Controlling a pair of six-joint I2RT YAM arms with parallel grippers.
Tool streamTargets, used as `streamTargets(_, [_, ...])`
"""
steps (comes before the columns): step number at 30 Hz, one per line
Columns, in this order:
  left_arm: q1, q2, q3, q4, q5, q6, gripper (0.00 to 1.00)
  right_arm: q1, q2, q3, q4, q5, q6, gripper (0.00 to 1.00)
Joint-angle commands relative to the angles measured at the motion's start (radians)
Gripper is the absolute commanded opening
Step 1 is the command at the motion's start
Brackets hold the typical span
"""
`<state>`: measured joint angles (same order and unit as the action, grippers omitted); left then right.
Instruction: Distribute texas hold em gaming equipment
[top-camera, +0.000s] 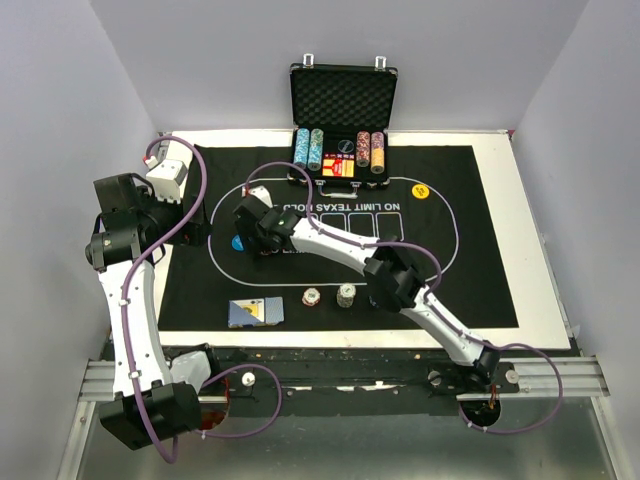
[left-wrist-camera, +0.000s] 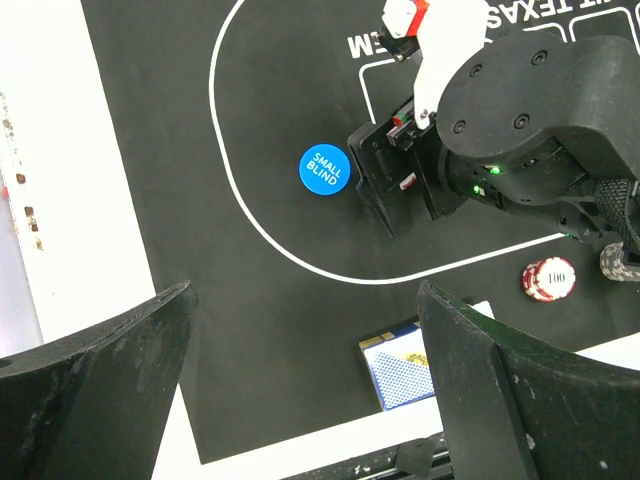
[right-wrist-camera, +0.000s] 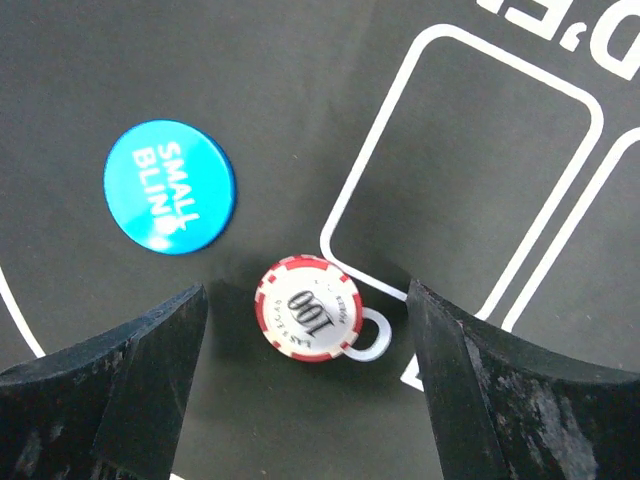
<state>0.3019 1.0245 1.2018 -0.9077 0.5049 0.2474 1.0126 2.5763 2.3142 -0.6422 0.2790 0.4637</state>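
Note:
A red-and-white poker chip (right-wrist-camera: 308, 308) marked 100 lies flat on the black mat between the fingers of my right gripper (right-wrist-camera: 305, 292), which is open and touches nothing. The blue SMALL BLIND button (right-wrist-camera: 170, 186) lies just left of it, also seen in the left wrist view (left-wrist-camera: 325, 170) and from the top (top-camera: 237, 241). From above, the right gripper (top-camera: 250, 226) reaches over the mat's left oval end. My left gripper (left-wrist-camera: 305, 290) hangs open and empty high over the mat's left edge. The blue-backed card deck (top-camera: 255, 312) lies near the front edge.
A red chip stack (top-camera: 312, 297) and a paler stack (top-camera: 346, 295) stand near the mat's front edge. The open black case (top-camera: 343, 100) with chip rows sits at the back. A yellow button (top-camera: 420, 190) lies on the mat's right side. White table border (top-camera: 540, 250) surrounds the mat.

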Motion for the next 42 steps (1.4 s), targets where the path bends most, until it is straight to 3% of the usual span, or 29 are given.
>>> streamTargets(1, [0.006,-0.015,-0.008,-0.005,-0.006,0.015,0.99,0.004,-0.122,-0.08,-0.007,0.067,-0.014,0.89])
streamTargets(10, [0.006,-0.024,-0.015,-0.007,-0.012,0.026,0.99,0.007,-0.473,-0.566,-0.016,0.071,0.075,0.92])
streamTargets(17, [0.006,-0.021,-0.001,-0.016,-0.012,0.024,0.99,0.063,-0.567,-0.809,-0.005,0.045,0.139,0.92])
streamTargets(31, [0.006,-0.024,-0.007,-0.016,-0.017,0.023,0.99,0.104,-0.582,-0.898,0.036,0.009,0.164,0.8])
streamTargets(42, [0.006,-0.021,-0.011,-0.008,-0.02,0.02,0.99,0.118,-0.604,-0.911,0.007,0.015,0.193,0.51])
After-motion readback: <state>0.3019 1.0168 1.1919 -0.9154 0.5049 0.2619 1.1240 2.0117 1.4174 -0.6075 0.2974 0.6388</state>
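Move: From the right hand, the red chip stack lies about 14 cm back and 13 cm to the right, about 1 cm lower. The black-and-white chip stack is roughly 13 cm back and 23 cm right; the card pack is about 19 cm back and 2 cm left. The small blind button sits 1 cm ahead and 7 cm left. From the idle left hand, the red stack is some 3 cm back, 23 cm right and 23 cm below. Back and to the right in a low arc, the right hand leaves the already released red chip beside the small blind, lifts nearly 6 cm, then drops to the red chip stack, about 20 cm away. The fingers tip some 15 degrees steeper, straddle the stack and, in a slow last creep back, narrow from wide open to about its width, pads right at its sides. ##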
